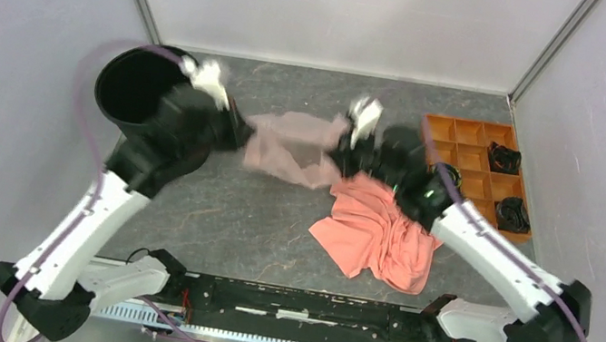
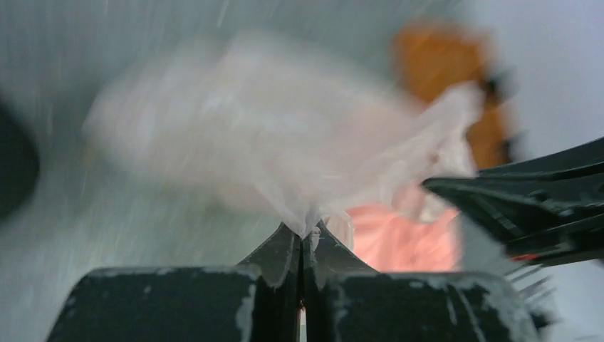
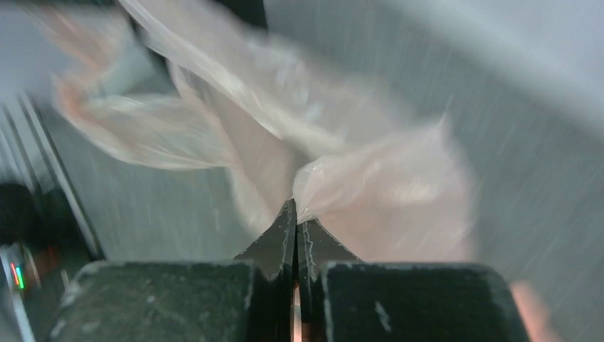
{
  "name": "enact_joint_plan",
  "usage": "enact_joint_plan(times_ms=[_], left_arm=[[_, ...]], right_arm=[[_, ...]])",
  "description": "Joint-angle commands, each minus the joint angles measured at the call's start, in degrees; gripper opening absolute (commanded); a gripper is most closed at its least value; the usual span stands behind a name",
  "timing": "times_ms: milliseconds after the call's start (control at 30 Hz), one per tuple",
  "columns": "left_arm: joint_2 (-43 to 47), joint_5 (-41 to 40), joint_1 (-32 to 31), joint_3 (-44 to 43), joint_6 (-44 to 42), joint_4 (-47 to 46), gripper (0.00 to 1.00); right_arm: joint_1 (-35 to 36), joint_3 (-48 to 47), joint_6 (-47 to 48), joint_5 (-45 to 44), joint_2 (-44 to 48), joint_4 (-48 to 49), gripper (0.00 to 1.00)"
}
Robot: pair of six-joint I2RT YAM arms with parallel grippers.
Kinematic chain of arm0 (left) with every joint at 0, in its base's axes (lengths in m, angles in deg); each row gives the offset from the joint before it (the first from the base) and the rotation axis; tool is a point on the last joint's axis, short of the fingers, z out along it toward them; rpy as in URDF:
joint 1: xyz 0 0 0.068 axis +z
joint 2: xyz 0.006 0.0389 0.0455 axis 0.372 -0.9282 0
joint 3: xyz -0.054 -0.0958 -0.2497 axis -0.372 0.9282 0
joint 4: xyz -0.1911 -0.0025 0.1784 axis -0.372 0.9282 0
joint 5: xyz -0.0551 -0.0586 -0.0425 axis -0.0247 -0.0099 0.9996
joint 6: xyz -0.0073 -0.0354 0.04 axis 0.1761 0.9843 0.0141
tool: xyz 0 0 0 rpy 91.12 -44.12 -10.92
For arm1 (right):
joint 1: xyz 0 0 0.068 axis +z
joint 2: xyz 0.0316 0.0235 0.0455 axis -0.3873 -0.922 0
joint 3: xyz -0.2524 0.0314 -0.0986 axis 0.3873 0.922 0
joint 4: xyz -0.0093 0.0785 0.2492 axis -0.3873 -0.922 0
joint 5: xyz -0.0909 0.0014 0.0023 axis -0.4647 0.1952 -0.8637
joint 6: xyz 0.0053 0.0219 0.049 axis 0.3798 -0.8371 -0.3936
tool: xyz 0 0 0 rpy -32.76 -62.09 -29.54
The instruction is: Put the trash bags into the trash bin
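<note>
A thin pale pink trash bag [image 1: 292, 146] hangs stretched between my two grippers above the table's middle. My left gripper [image 1: 242, 136] is shut on the bag's left end; in the left wrist view the plastic [image 2: 285, 135] bunches into its closed tips [image 2: 307, 231]. My right gripper [image 1: 341, 151] is shut on the right end, and the film [image 3: 320, 149] fans out from its closed tips [image 3: 295, 211]. The black round trash bin [image 1: 139, 93] stands at the far left, just behind the left wrist. All views are blurred by motion.
A coral-orange cloth [image 1: 379, 234] lies crumpled on the grey table under the right arm. An orange compartment tray [image 1: 477, 162] with black items sits at the far right. Grey walls close in the left, right and back.
</note>
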Motion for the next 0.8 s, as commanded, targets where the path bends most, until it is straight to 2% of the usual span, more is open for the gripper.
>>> enact_joint_plan(times_ms=[0,67,100,167,233,300,333,400,467,533,567,633,700,767], left_arm=[[-4.6,1.9,0.1,-37.4,-8.4,-3.6,0.02],[-4.2,7.5,0.1,-44.9,-9.4,-7.6,0.02],[-2.0,10.0,0.1,-43.0,-9.2,-11.9,0.02],[4.4,10.6,0.1,-32.4,-7.1,-21.9,0.02],[10.0,6.4,0.1,-19.5,-3.6,-25.6,0.02],[12.2,0.4,0.1,-8.4,-0.8,-20.0,0.02],[12.2,-3.4,0.1,-3.3,2.2,-12.3,0.02],[10.8,-8.1,0.1,5.3,7.3,-3.2,0.02],[10.4,-5.9,0.1,12.2,11.3,0.9,0.02],[13.6,-2.8,0.1,17.7,13.9,-1.8,0.02],[15.7,-1.5,0.1,18.9,14.0,-5.6,0.02],[17.4,-0.7,0.1,16.1,11.7,-9.8,0.02],[13.9,0.8,0.1,6.9,7.3,-12.5,0.02],[9.3,4.6,0.1,-6.3,2.7,-13.1,0.02]], right_arm=[[0.0,-33.3,7.4,-2.4,2.8,-1.4,0.01],[-0.1,-36.9,6.2,1.5,5.7,4.3,0.01],[-0.1,-33.8,5.1,3.3,8.3,9.4,0.01],[0.0,-23.6,2.3,6.3,14.1,20.2,0.01],[-0.1,-11.6,0.9,7.0,17.4,26.6,0.01],[-0.1,-0.3,-0.6,3.6,17.6,26.4,0.01],[-0.1,5.8,-1.0,2.2,16.3,23.9,0.01],[-0.1,13.5,-3.0,1.3,12.7,20.5,0.01],[-0.1,21.6,-6.7,4.4,10.7,22.4,0.01],[0.0,26.4,-10.1,6.7,11.4,26.4,0.01],[0.0,26.4,-10.4,5.9,12.6,26.6,0.01],[-0.1,20.0,-7.1,3.1,14.1,21.7,0.01],[-0.1,7.1,-1.0,1.7,13.8,14.2,0.01],[-0.1,-7.1,3.8,1.4,12.3,8.2,0.01]])
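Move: Both hands still pinch the rim of the pink trash bag, its middle about 10 cm right of the left hand, level ahead and some 4 cm lower; from the right hand it is about 10 cm left, 2 cm ahead and 3 cm below. The trash bin stands roughly 23 cm left of the left hand and 6 cm ahead, its middle 12 cm lower. The pink cloth lies 14 cm right of the right hand, 4 cm back and 22 cm down. Both grippers keep their pinch on the bag's rim and shake it hard up and down together: up nearly 40 cm, drifting back about 10 cm with the fingers tipping up some 50 degrees, then sharply down past the starting height with the fingers tipping down again, and just starting back up. The right hand also ends a few centimetres to the right, farther from the left. ##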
